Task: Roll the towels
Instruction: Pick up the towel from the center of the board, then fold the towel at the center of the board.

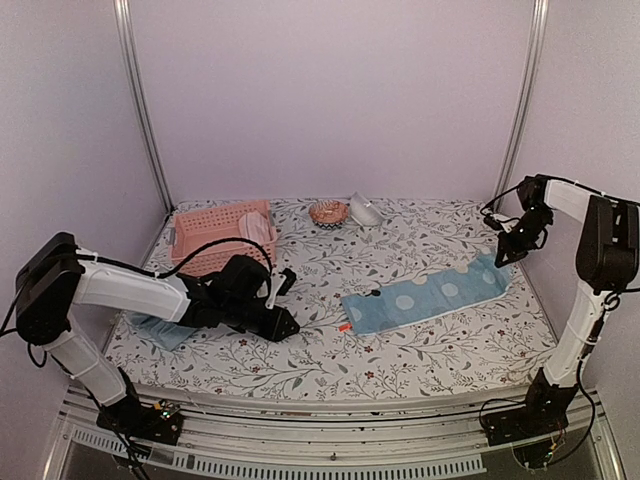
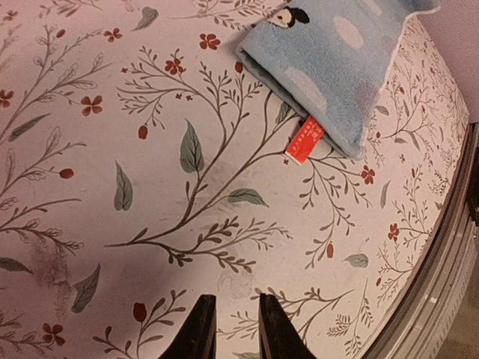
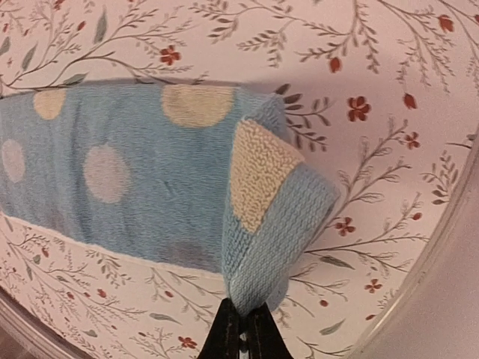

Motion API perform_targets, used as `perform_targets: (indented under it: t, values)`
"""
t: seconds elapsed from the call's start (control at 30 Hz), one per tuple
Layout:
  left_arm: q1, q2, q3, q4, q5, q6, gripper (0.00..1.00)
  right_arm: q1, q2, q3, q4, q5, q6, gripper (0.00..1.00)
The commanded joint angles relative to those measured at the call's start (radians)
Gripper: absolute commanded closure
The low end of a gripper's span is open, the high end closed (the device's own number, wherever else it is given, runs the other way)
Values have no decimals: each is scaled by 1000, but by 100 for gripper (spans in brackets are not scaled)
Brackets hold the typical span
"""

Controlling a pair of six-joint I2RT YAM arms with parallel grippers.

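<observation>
A light blue towel [image 1: 430,297] with pale dots lies flat and stretched out across the middle right of the table. Its right end is lifted and folded over; my right gripper [image 1: 503,252] is shut on that corner [image 3: 277,224], its jaws [image 3: 245,323] pinching the knit edge. My left gripper [image 1: 287,324] hovers low over bare tablecloth, left of the towel's red-tagged end [image 2: 304,140]. Its fingertips [image 2: 230,325] stand slightly apart with nothing between them. A pale teal towel [image 1: 160,331] lies under my left arm. A pink cloth [image 1: 258,231] rests in the basket.
The pink perforated basket [image 1: 200,238] stands at the back left. A small patterned bowl [image 1: 328,212] and a white object [image 1: 365,211] sit at the back centre. The table's metal front edge [image 2: 441,284] runs close to my left gripper.
</observation>
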Motion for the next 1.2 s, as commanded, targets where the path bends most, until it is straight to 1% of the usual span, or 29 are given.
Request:
perform_targets:
  t: [0.0,0.2,0.37,0.57,0.77,0.97,1.17]
  values:
    - [1,27,29,8,28,6,77,45,-49,-58,-48,-240,-18,97]
    - [1,37,47,-9,24,11,77,133,-47,-112,-53,-412,-33,97]
    - [1,46,52,-12,21,7,77,201,-13,-113,-47,-530,-31,97]
    - [1,79,63,-7,30,-6,76,285,33,-63,-43,-580,-18,97]
    - [-1,134,104,11,54,-20,76,376,96,-6,-50,-643,4,97]
    - [-3,191,150,47,85,-45,77,467,139,25,-35,-669,41,97]
    - [-13,240,179,96,120,-74,77,528,193,55,-12,-683,88,97]
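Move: The right gripper already holds the towel's right end, some 9 cm up. From it, the towel's flat, tagged left end lies about 41 cm to the left and 12 cm back; the black face patch is about 36 cm left and 6 cm back, the red tag some 44 cm left and 15 cm back. From the left hand, that left end is roughly 18 cm to the right, 5 cm ahead and 5 cm below. Keep the towel's end pinched in the right gripper and sweep it some 28 cm left and about 8 cm back, nearly level, over the lying cloth towards the tagged end, swinging the wrist about 45 degrees so the fingers point out to the left. Late on, ease the empty left gripper about 4 cm right and slightly down towards that same end, its opening unchanged. ##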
